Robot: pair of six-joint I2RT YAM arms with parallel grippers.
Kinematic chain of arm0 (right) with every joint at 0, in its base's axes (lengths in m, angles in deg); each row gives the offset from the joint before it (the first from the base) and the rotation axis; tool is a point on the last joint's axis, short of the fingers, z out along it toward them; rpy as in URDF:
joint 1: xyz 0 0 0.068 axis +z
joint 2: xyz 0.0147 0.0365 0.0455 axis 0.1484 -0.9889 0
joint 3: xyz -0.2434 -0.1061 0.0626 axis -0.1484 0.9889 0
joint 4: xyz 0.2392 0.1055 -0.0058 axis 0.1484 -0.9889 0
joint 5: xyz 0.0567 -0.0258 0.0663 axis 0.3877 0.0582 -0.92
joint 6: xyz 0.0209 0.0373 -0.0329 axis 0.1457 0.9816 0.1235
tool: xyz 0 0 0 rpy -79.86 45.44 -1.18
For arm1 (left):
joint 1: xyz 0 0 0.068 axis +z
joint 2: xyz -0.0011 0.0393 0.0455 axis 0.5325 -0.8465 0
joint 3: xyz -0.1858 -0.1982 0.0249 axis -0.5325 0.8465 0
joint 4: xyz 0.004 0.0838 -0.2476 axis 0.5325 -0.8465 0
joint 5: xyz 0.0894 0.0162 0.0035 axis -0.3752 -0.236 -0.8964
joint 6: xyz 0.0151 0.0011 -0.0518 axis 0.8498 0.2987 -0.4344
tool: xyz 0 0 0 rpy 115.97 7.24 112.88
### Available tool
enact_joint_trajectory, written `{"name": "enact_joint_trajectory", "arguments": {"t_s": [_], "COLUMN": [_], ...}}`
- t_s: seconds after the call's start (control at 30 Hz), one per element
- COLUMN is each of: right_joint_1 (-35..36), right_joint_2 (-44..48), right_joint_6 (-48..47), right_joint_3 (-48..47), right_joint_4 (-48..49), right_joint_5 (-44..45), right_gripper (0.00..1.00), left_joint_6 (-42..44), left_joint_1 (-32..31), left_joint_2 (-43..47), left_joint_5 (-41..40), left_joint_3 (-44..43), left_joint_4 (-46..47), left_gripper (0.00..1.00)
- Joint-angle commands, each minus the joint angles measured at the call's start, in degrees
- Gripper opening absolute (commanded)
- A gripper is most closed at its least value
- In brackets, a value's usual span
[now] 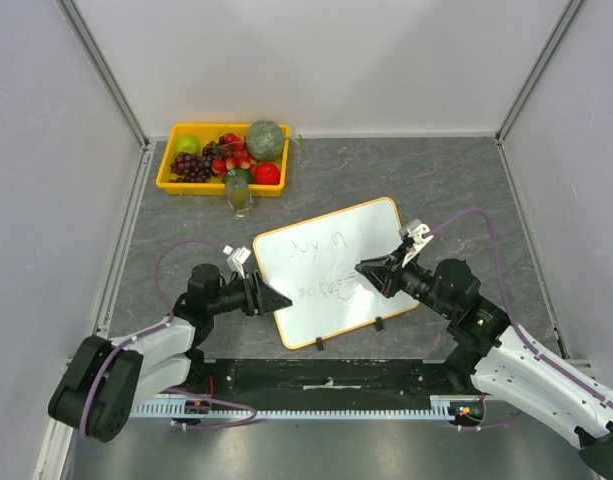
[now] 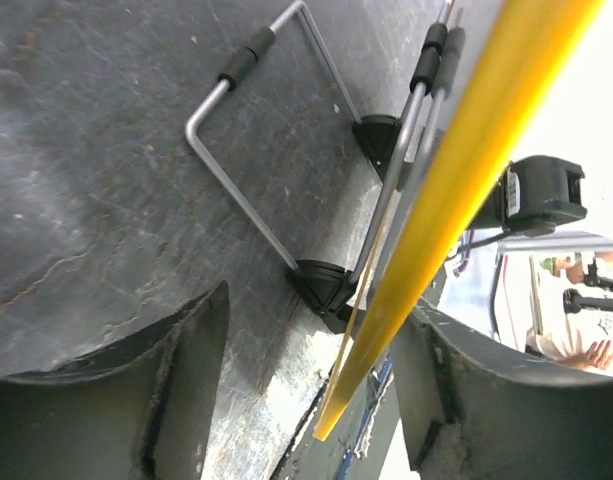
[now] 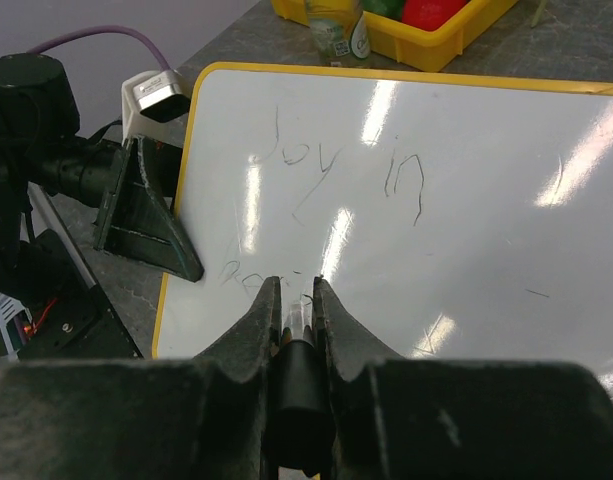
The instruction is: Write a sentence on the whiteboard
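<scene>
The whiteboard (image 1: 331, 265) lies tilted at mid-table, white with a yellow frame (image 2: 456, 180), and its wire stand (image 2: 256, 190) shows underneath. The sentence (image 3: 336, 165) reads "Joy in", with a fainter second line (image 3: 248, 275) below it. My left gripper (image 1: 281, 301) is open at the board's left corner. The frame edge runs between its jaws without touching them (image 2: 321, 390). My right gripper (image 3: 297, 290) is shut on a black marker (image 3: 298, 370), whose tip is at the second line. From above, that gripper (image 1: 364, 268) sits over the board's right half.
A yellow tray (image 1: 171, 180) of fruit stands at the back left, with a small jar (image 1: 240, 195) just in front of it. Two black clips (image 1: 378, 323) sit on the board's near edge. White walls enclose the table on three sides.
</scene>
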Motion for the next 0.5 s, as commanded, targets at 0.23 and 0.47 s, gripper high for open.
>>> {"name": "enact_joint_trajectory", "arguments": {"t_s": [0.23,0.47], "right_joint_1": [-0.09,-0.09], "right_joint_2": [1.01,1.36], "right_joint_6": [1.38,-1.69], "right_joint_3": [-0.15,-0.41], "right_joint_4": [1.81,-1.09], "right_joint_5": [-1.69,0.85], "right_gripper": [0.0,0.0], "left_joint_6": [-0.89,2.45], "left_joint_1": [-3.21,-3.12], "left_joint_2": [-14.07,-10.57], "left_joint_5": [-1.08,-6.26], "left_joint_3": [-1.83,-2.8], "left_joint_4": [15.96,6.14], "left_gripper": [0.08,0.02]}}
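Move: The whiteboard's left edge stands right at the left hand, between its wide-open fingers and only about 1 cm to the right and 1 cm above. The board's middle lies some 13 cm right, 6 cm ahead and 5 cm up from that hand; the pen, gripped by the right hand, is about 16 cm right, 5 cm ahead and 12 cm up. From the right hand the same edge lies roughly 18 cm left, 4 cm back and 14 cm lower. The whiteboard's left edge is pinched by the left gripper, which slides about 3 cm to the right onto it while shutting its wide-open fingers, then rises some 2 cm, turning about 10 degrees. Meanwhile the right hand stays almost still, keeping its hold on the pen over the board's face. ##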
